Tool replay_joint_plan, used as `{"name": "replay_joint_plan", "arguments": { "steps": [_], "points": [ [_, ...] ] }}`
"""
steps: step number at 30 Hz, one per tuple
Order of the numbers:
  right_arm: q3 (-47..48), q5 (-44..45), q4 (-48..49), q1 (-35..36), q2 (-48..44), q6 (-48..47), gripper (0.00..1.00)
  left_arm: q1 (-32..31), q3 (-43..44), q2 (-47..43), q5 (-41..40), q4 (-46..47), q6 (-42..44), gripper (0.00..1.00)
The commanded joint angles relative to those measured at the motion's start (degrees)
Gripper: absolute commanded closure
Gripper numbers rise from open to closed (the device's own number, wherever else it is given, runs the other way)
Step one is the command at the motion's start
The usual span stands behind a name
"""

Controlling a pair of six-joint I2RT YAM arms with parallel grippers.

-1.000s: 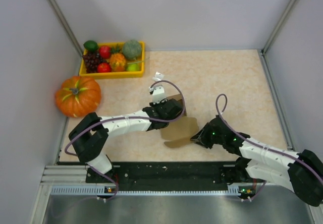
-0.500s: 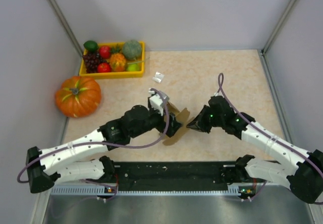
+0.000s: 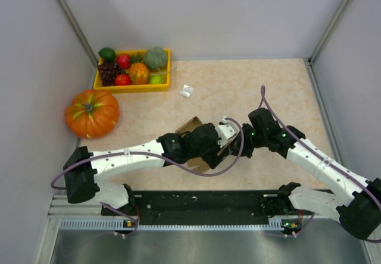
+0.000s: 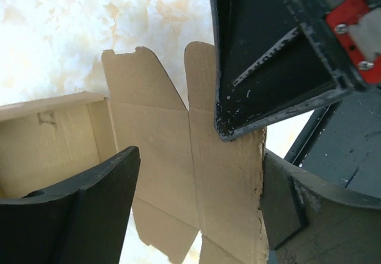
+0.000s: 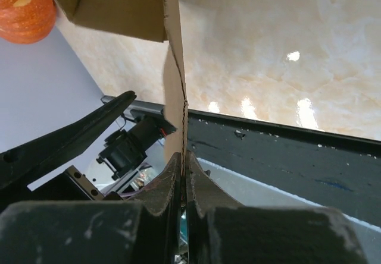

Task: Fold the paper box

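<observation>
The paper box (image 3: 191,125) is brown kraft cardboard, partly folded, lying mid-table under both grippers. In the left wrist view its flat creased panels (image 4: 161,145) and one raised wall show. My left gripper (image 4: 199,163) is open, its fingers (image 4: 89,216) straddling a panel, and it sits over the box (image 3: 217,142) in the top view. My right gripper (image 5: 184,157) is shut on the thin edge of a box flap (image 5: 172,85), which stands up from its fingertips. From above the right gripper (image 3: 237,149) is at the box's right side. Its black finger (image 4: 268,68) shows in the left wrist view.
A yellow tray (image 3: 134,88) of toy fruit stands at the back left, with an orange pumpkin (image 3: 91,113) in front of it by the left wall. A tiny white object (image 3: 187,91) lies behind the box. The black base rail (image 3: 202,201) runs along the near edge.
My left gripper let go of the box, opened and swung right across it. My right gripper shut on the flap's edge and moved up and back with it.
</observation>
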Motion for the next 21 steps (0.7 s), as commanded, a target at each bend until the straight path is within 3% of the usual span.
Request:
{"name": "replay_joint_plan", "arguments": {
  "steps": [1, 2, 4, 5, 8, 9, 10, 12, 16, 18, 19, 21],
  "points": [
    [2.87, -1.56, -2.34, -0.98, -1.17, 1.94, 1.0, -0.47, 3.8, 1.22, -3.34, -3.65, 2.64, 0.23],
    [3.05, -1.56, -2.43, -1.25, -1.43, 2.21, 1.0, -0.65, 4.42, 1.84, -4.13, -4.27, 2.99, 0.26],
    [2.88, -1.56, -2.52, -1.69, -1.43, 1.86, 1.0, -0.91, 6.17, 3.24, -5.01, -5.76, 2.9, 0.49],
    [3.05, -1.48, -2.35, -2.64, -1.17, -1.1, 0.88, -1.0, 7.66, 3.86, -6.23, -6.2, 1.42, 0.59],
    [6.47, 1.33, -2.52, -8.86, -0.55, -13.12, 0.32, -0.13, 11.17, 5.44, -8.78, -9.19, -2.61, 0.84],
    [7.09, 2.03, -2.43, -11.16, -1.42, -21.87, 0.07, 0.49, 12.49, 5.97, -8.53, -10.41, -4.29, 0.93],
    [7.09, 1.17, -0.95, -12.48, -2.04, -26.31, 0.01, 1.36, 13.73, 6.58, -8.53, -13.3, -6.57, 1.0],
    [8.14, 3.43, 0.29, -13.81, -4.05, -36.09, 0.01, 5.22, 16.19, 7.29, -7.14, -15.08, -16.14, 1.0],
    [4.21, 10.28, 3.0, -13.73, -11.85, -40.23, 0.01, 13.66, 15.5, 5.1, 0.16, -14.21, -32.75, 1.0],
    [1.13, 9.17, 8.87, -13.73, -15.04, -44.44, 0.01, 17.88, 13.13, 2.64, 1.57, -11.4, -44.17, 1.0],
    [-1.41, 3.16, 10.91, -13.47, -15.84, -46.37, 0.01, 19.03, 12.25, 1.85, 2.19, -10.7, -48.82, 1.0],
    [-3.1, 0.2, 14.86, -11.11, -16.63, -48.93, 0.01, 22.11, 9.18, -0.96, 1.58, -10.69, -63.93, 1.0]
  ]
}}
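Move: The box flap's upper edge stands between the left hand's open fingers, about 1 cm to that hand's right and level with it. The box body lies roughly 9 cm to the left hand's left, level fore and aft, about 5 cm lower. The right hand still pinches the same flap between its pads; from it the box body lies about 10 cm left, 2 cm back and 5 cm lower. Barely shifting, the left hand closes and pinches the flap, then swings it forward some 10 cm and about 4 cm left, turning roughly 40 degrees counter-clockwise. Once those fingers are closing, the right hand opens wide, lets go of the flap and backs off to its right and up, also forward, about 11 cm in all, its fingers tipping up. ##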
